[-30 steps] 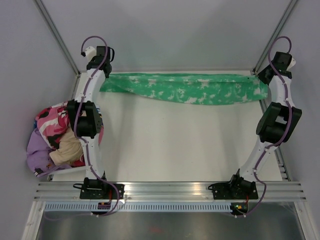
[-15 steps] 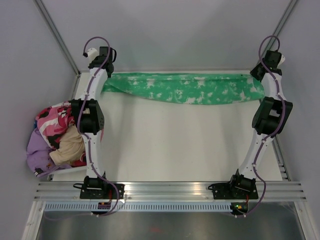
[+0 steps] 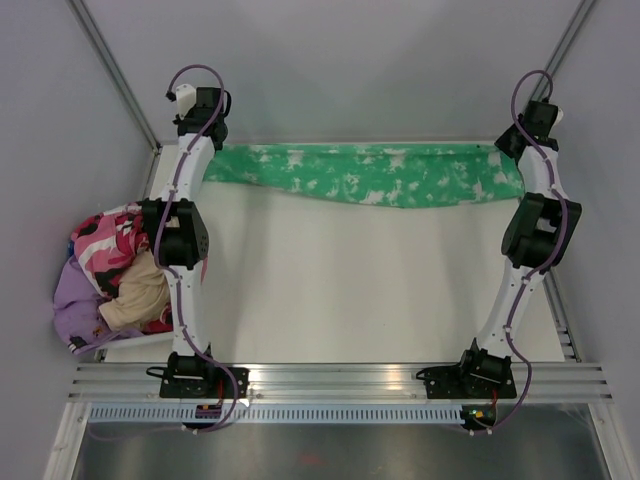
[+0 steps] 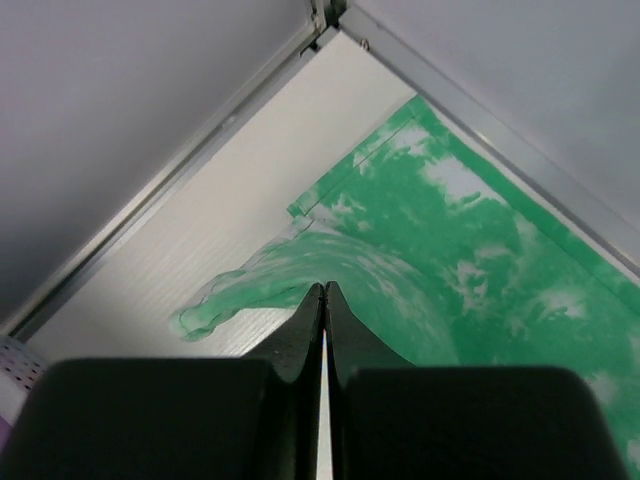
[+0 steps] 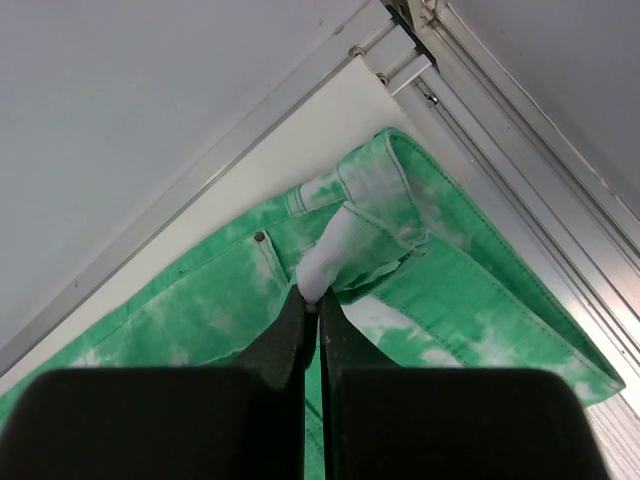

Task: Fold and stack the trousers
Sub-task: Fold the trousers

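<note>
The trousers [image 3: 370, 175], bright green with white mottling, lie stretched in a long band along the far edge of the white table [image 3: 350, 290]. My left gripper [image 4: 325, 288] is shut on a raised ridge of the leg end [image 4: 300, 265] near the far left corner. My right gripper [image 5: 312, 300] is shut on a pale fold of the waist [image 5: 345, 245], beside the small dark button [image 5: 260, 237]. In the top view both wrists hang over the trousers' two ends and hide the fingertips.
A heap of other clothes [image 3: 110, 275], pink-patterned, purple and beige, sits off the table's left side. Grey walls and metal frame rails [image 5: 520, 200] close in right behind the trousers. An aluminium rail [image 3: 340, 378] carries the arm bases at the near edge.
Both wrists have moved toward the far wall, the right arm also swinging inward. The trousers have shifted slightly back with them and lie straighter. Both grips are unchanged.
</note>
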Tool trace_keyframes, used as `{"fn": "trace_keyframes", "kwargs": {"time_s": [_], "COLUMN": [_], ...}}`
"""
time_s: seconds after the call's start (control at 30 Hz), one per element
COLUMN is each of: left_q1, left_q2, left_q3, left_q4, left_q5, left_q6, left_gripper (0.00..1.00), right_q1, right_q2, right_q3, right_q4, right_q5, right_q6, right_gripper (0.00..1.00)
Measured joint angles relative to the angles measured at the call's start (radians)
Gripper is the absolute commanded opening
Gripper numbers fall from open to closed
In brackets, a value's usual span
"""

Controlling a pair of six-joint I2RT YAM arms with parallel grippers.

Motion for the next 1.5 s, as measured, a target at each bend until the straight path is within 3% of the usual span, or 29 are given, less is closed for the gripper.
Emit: {"fn": "trace_keyframes", "kwargs": {"time_s": [0.37,0.67,0.77,0.87,0.9,0.97,1.0,1.03,1.13,1.3,1.5], "left_q1": [0.000,0.000,0.000,0.001,0.003,0.011,0.016,0.021,0.033,0.041,0.056], "left_q2": [0.087,0.163,0.163,0.163,0.163,0.163,0.163,0.163,0.163,0.146,0.021], "left_q3": [0.097,0.098,0.098,0.098,0.098,0.100,0.101,0.102,0.105,0.089,-0.024], "left_q4": [0.090,0.098,0.142,0.200,0.218,0.258,0.274,0.288,0.312,0.282,0.104], "left_q5": [-0.031,-0.072,-0.072,-0.074,-0.077,-0.081,-0.082,-0.082,-0.080,-0.045,0.089], "left_q6": [0.064,0.064,0.072,0.084,0.088,0.096,0.100,0.106,0.101,0.070,-0.175], "left_gripper": [0.02,0.02,0.04,0.10,0.19,0.40,0.69,0.78,0.95,0.98,1.00], "right_q1": [0.010,0.026,0.030,0.033,0.033,0.032,0.032,0.033,0.034,0.047,0.073], "right_q2": [0.123,0.255,0.271,0.283,0.283,0.283,0.283,0.283,0.282,0.251,0.120], "right_q3": [0.087,0.169,0.193,0.228,0.236,0.254,0.264,0.270,0.280,0.229,0.060], "right_q4": [0.134,0.177,0.196,0.218,0.233,0.261,0.272,0.281,0.299,0.289,0.277], "right_q5": [-0.079,-0.097,-0.098,-0.105,-0.108,-0.121,-0.131,-0.138,-0.164,-0.204,-0.240], "right_q6": [-0.007,-0.022,-0.027,-0.024,-0.023,-0.023,-0.026,-0.023,-0.039,-0.056,-0.063], "right_gripper": [0.04,0.13,0.20,0.37,0.51,0.64,0.80,0.86,0.90,0.91,0.92]}}
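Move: Each closed hand still pinches the upper layer of the trousers. The trousers' far waist corner lies about 8 cm ahead of the right hand, 3 cm to its right and 11 cm below; the near waist corner is some 12 cm back and 5 cm right. From the left hand, the far hem corner is about 8 cm ahead, 1 cm left and 14 cm down, and the table's far left corner some 10 cm ahead and 17 cm left. Both hands let go of the upper layer near the trousers' far edge. Still pinching, the right carries it about 9 cm forward with a 5 cm dip, tipping its fingers up, and the left some 5 cm forward with a short rise and a deeper dip. After opening, both draw back a little, the right also swinging left along the trousers and turning counter-clockwise. ##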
